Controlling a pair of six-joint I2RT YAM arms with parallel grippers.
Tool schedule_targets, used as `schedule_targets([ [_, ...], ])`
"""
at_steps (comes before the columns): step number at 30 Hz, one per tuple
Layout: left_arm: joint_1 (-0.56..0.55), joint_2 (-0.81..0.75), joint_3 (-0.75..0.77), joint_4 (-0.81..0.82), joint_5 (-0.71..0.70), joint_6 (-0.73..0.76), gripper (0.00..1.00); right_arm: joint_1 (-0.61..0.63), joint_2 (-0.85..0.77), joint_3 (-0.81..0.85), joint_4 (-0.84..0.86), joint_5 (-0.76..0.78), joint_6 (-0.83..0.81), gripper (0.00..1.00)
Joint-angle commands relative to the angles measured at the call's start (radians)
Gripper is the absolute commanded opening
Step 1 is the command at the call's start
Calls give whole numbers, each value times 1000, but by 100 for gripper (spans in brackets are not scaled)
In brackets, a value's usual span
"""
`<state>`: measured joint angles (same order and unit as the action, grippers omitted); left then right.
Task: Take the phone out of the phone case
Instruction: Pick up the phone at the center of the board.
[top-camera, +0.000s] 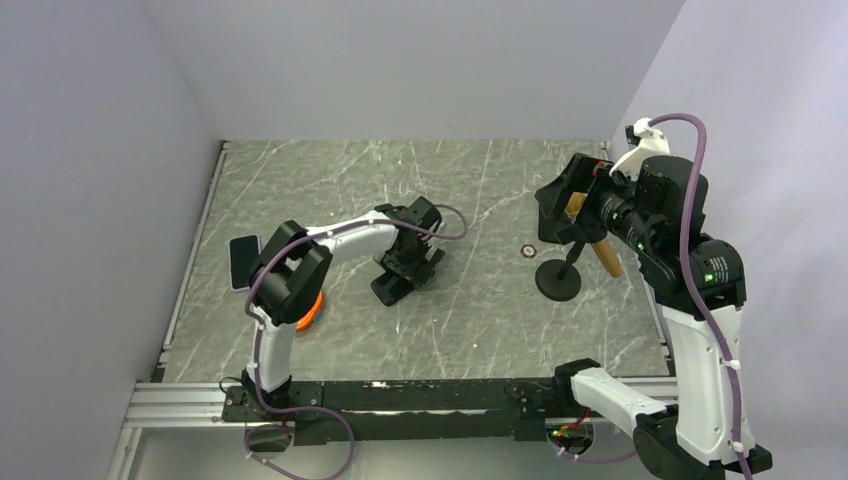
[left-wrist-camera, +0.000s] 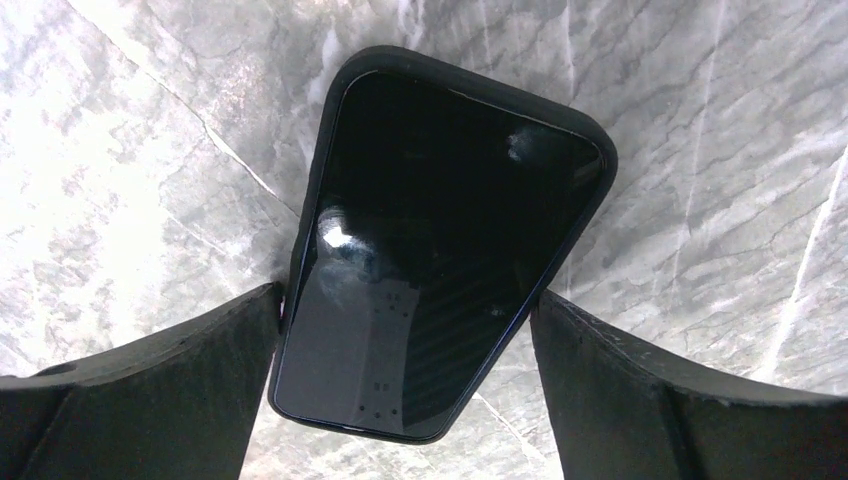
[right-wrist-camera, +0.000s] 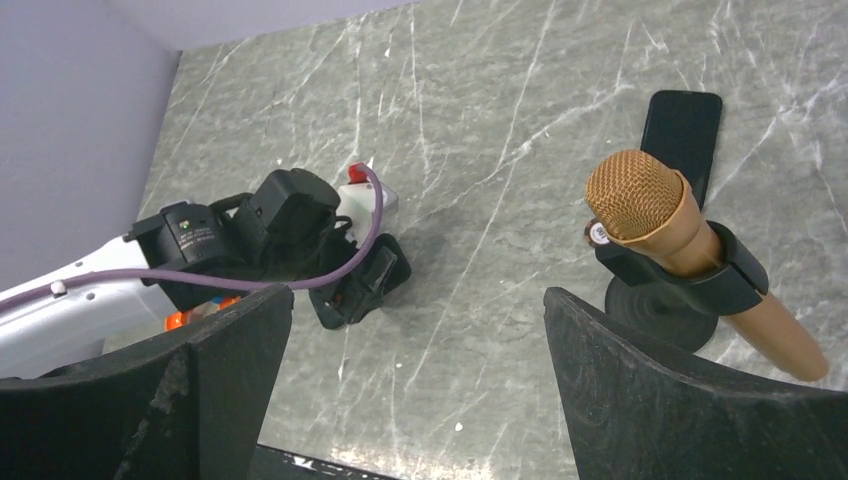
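The phone lies screen up on the marble table, its dark glass framed by a black phone case. My left gripper is open and low over it, one finger on each side of the phone's near end, right at the case's edges. From above, that gripper covers most of the phone. My right gripper is open and empty, raised at the right near the microphone.
A gold microphone sits tilted in a black stand. Another dark phone lies flat beyond it. A dark slab and an orange object are by the left arm. A small ring lies mid-table.
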<state>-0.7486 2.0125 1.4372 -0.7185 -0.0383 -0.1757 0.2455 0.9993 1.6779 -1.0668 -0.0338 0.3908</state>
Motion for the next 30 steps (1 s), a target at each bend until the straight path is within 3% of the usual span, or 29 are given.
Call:
schedule_targets([
  [1, -7, 65, -11, -74, -25, -68, 94, -2, 6, 38, -34, 39, 41, 100],
  [9, -6, 57, -5, -89, -28, -52, 40, -3, 12, 50, -47, 38, 19, 100],
  [14, -6, -63, -23, -94, -41, -72, 15, -1, 33, 64, -45, 48, -2, 100],
  [19, -5, -214, -74, -88, -58, -121, 0, -2, 58, 63, -29, 40, -3, 100],
  [30, -5, -609, -214, -35, -104, -271, 0, -2, 137, 54, -3, -44, 79, 100],
])
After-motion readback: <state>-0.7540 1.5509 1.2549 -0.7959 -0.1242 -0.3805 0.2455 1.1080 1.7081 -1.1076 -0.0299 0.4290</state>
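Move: Right between the left hand's open fingers, its middle on the hand point and at most 1 cm below, lies the phone in its black case. The orange ring with blocks is about 23 cm to the left and 6 cm back, and a second phone some 32 cm left and 3 cm ahead, both at table height. From the right hand, the cased phone is roughly 26 cm left, 6 cm ahead and 40 cm below. Closing on the two long edges of the case, the left fingers pinch the phone and keep that hold. The hand then draws it a few centimetres left and back, low over the table, and sweeps it up about 10 cm, turning some 10 degrees counter-clockwise while the fingertips swing slightly outward. The open right hand eases forward and down about 3 cm, nosing down. ##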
